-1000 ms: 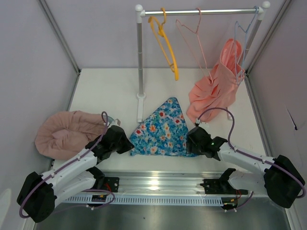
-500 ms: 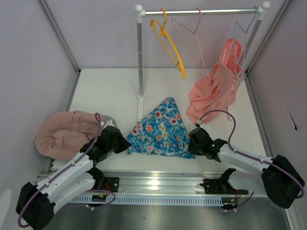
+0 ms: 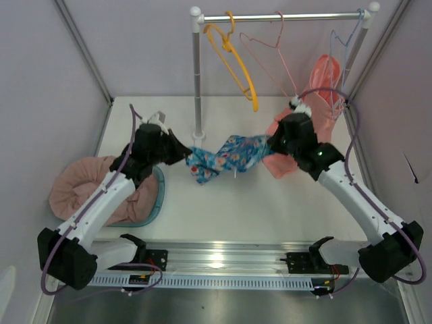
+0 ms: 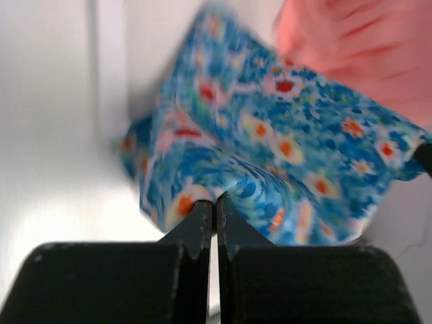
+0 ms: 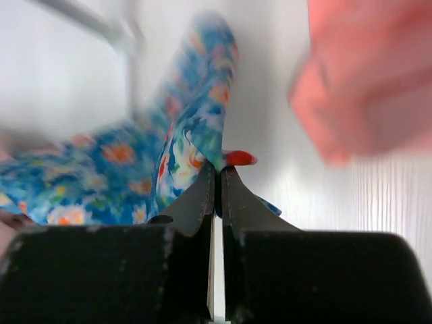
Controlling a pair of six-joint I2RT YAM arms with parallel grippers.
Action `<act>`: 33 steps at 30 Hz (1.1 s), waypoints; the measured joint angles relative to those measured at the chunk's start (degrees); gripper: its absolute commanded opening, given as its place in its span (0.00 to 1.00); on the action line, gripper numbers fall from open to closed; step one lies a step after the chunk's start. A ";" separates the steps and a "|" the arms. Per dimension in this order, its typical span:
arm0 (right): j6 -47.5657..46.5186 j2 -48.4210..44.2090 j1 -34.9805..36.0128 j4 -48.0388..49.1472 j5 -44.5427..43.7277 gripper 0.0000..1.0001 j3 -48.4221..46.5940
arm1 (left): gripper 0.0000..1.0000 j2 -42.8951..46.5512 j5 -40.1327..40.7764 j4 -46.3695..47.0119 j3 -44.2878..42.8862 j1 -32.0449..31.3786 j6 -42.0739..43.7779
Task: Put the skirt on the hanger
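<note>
The blue floral skirt (image 3: 226,156) hangs stretched in the air between both grippers, above the middle of the table. My left gripper (image 3: 185,154) is shut on its left end, and the cloth (image 4: 283,155) bunches at the black fingertips (image 4: 202,212). My right gripper (image 3: 272,144) is shut on its right end; the fabric (image 5: 182,142) drapes away to the left of those fingertips (image 5: 233,185). An empty yellow hanger (image 3: 233,61) and an empty pink wire hanger (image 3: 270,50) hang on the rail (image 3: 283,16) behind the skirt.
A salmon garment (image 3: 317,88) hangs on a third hanger at the rail's right end, close behind the right gripper. The rack's upright pole (image 3: 197,81) stands just behind the left gripper. A pink cloth (image 3: 88,189) lies over a teal tray (image 3: 156,199) at the left.
Both arms have swung up and back, lifting the skirt off the table's front toward the rail. The right gripper closed on the skirt's right end. The yellow hanger sways.
</note>
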State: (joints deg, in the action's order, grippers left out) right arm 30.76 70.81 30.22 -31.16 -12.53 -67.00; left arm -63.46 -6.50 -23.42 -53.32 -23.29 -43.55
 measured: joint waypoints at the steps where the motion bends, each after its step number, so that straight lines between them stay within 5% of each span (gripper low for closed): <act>1: -1.05 0.66 -1.20 0.24 0.20 0.00 -4.15 | 0.00 -2.32 -1.07 0.63 -4.42 1.27 1.09; 6: -5.75 5.29 -8.17 0.72 3.32 0.00 -21.24 | 0.00 -10.38 -6.23 2.45 -21.49 6.62 4.94; 12: -7.52 5.95 -10.47 0.57 6.56 0.00 -20.22 | 0.00 -11.72 -9.66 3.06 -27.41 8.81 8.07; 19: -5.22 -2.47 -8.66 3.67 8.68 0.00 6.45 | 0.00 -4.59 -10.60 10.14 0.24 7.67 4.37; 24: -1.44 -6.80 -4.57 3.74 8.44 0.00 23.28 | 0.00 -0.70 -6.93 11.37 22.67 0.55 -1.86; 33: 3.28 -12.02 -3.89 3.58 8.04 0.04 33.46 | 0.00 8.15 0.11 9.99 28.13 -9.77 -9.57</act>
State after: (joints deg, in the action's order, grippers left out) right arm 34.04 58.78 26.33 -27.57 -4.49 -33.54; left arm -55.31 -6.39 -13.43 -25.19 -33.06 -53.12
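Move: Each hand already grips one end of the blue flowered skirt. The bare table patch for it lies about 20 cm below the left hand and 11 cm to its right, level with it. The rack's foot is roughly 5 cm ahead, 2 cm right and 20 cm below; the basket is 26 cm left, 7 cm back and 17 cm below. From the right hand, the patch is 10 cm left, 3 cm back and 22 cm down; the hung pink skirt is 12 cm ahead, 12 cm right and 5 cm below. Gripping the skirt, both hands flick up 15 cm and forward, then whip down some 30 cm and back. ##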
